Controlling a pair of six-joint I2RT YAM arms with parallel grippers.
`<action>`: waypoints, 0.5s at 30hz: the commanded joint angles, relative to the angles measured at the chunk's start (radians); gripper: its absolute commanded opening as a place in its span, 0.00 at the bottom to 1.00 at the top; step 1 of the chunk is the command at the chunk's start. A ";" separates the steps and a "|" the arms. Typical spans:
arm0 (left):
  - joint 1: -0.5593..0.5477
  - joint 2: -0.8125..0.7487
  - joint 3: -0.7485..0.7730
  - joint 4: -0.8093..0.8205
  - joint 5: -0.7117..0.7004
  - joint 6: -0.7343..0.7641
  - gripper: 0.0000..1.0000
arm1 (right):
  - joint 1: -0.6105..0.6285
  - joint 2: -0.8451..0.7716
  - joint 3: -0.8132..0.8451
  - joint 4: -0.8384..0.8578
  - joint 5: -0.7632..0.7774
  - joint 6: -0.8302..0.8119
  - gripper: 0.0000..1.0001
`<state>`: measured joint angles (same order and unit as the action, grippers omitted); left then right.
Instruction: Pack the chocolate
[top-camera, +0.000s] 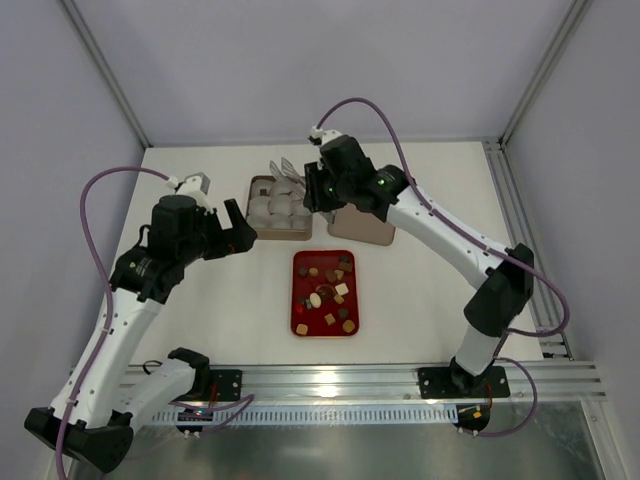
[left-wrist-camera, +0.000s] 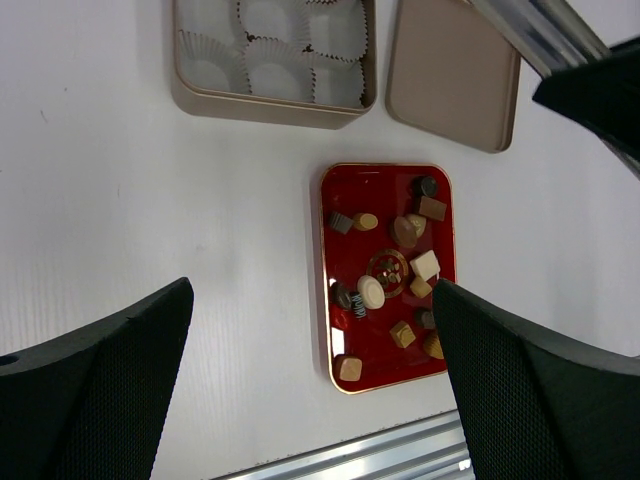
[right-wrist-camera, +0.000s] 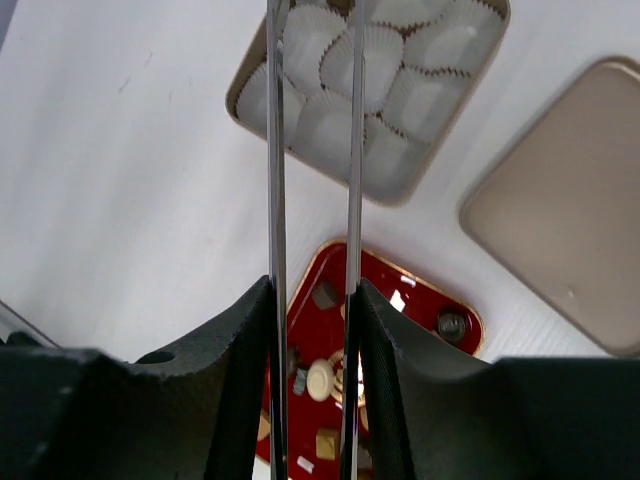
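The chocolate (top-camera: 322, 296) is several small brown, tan and cream pieces on a red tray (top-camera: 297, 300) at mid-table. It also shows in the left wrist view (left-wrist-camera: 371, 292) and the right wrist view (right-wrist-camera: 320, 380). My left gripper (top-camera: 240, 228) is open and empty, high above the table, left of the tray. My right gripper (top-camera: 315, 190) is shut on metal tongs (right-wrist-camera: 272, 150) whose two blades reach out over a gold tin (top-camera: 252, 215) of white paper cups. The tong tips are out of the right wrist view (right-wrist-camera: 313, 290).
The tin (left-wrist-camera: 270, 108) stands behind the tray, with its flat tan lid (top-camera: 362, 230) to its right. The lid shows in both wrist views (left-wrist-camera: 450, 80) (right-wrist-camera: 560, 260). An aluminium rail (top-camera: 400, 380) runs along the near table edge.
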<state>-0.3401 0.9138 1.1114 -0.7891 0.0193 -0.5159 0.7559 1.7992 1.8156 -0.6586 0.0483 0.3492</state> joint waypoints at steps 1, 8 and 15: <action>-0.002 0.005 0.031 0.040 -0.004 -0.003 1.00 | 0.023 -0.141 -0.146 0.005 0.002 -0.030 0.40; -0.002 0.017 0.028 0.051 0.005 -0.007 1.00 | 0.077 -0.374 -0.409 -0.062 -0.025 -0.050 0.39; -0.002 0.026 0.016 0.064 0.019 -0.022 1.00 | 0.166 -0.429 -0.535 -0.111 -0.033 -0.053 0.39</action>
<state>-0.3405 0.9356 1.1114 -0.7731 0.0250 -0.5240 0.8894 1.3884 1.2980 -0.7643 0.0269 0.3145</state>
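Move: Carrying the empty tongs, the right hand has the red chocolate tray about 13 cm back towards the base, 1 cm left and 24 cm below. The box of paper cups lies 8 cm ahead and 12 cm left of the hand, the tan lid 9 cm ahead and 9 cm right, both well below. From the idle left hand, the tray is about 19 cm right, 2 cm back and 25 cm down. Sweeping back some 14 cm and about 7 cm to its right, the right hand leaves the box for the tray while sinking nearly 6 cm. The wrist turns some 10 degrees counter-clockwise and tips the tongs down a little. The fingers keep their hold on the open tongs, bringing the tips over the tray's far edge. ##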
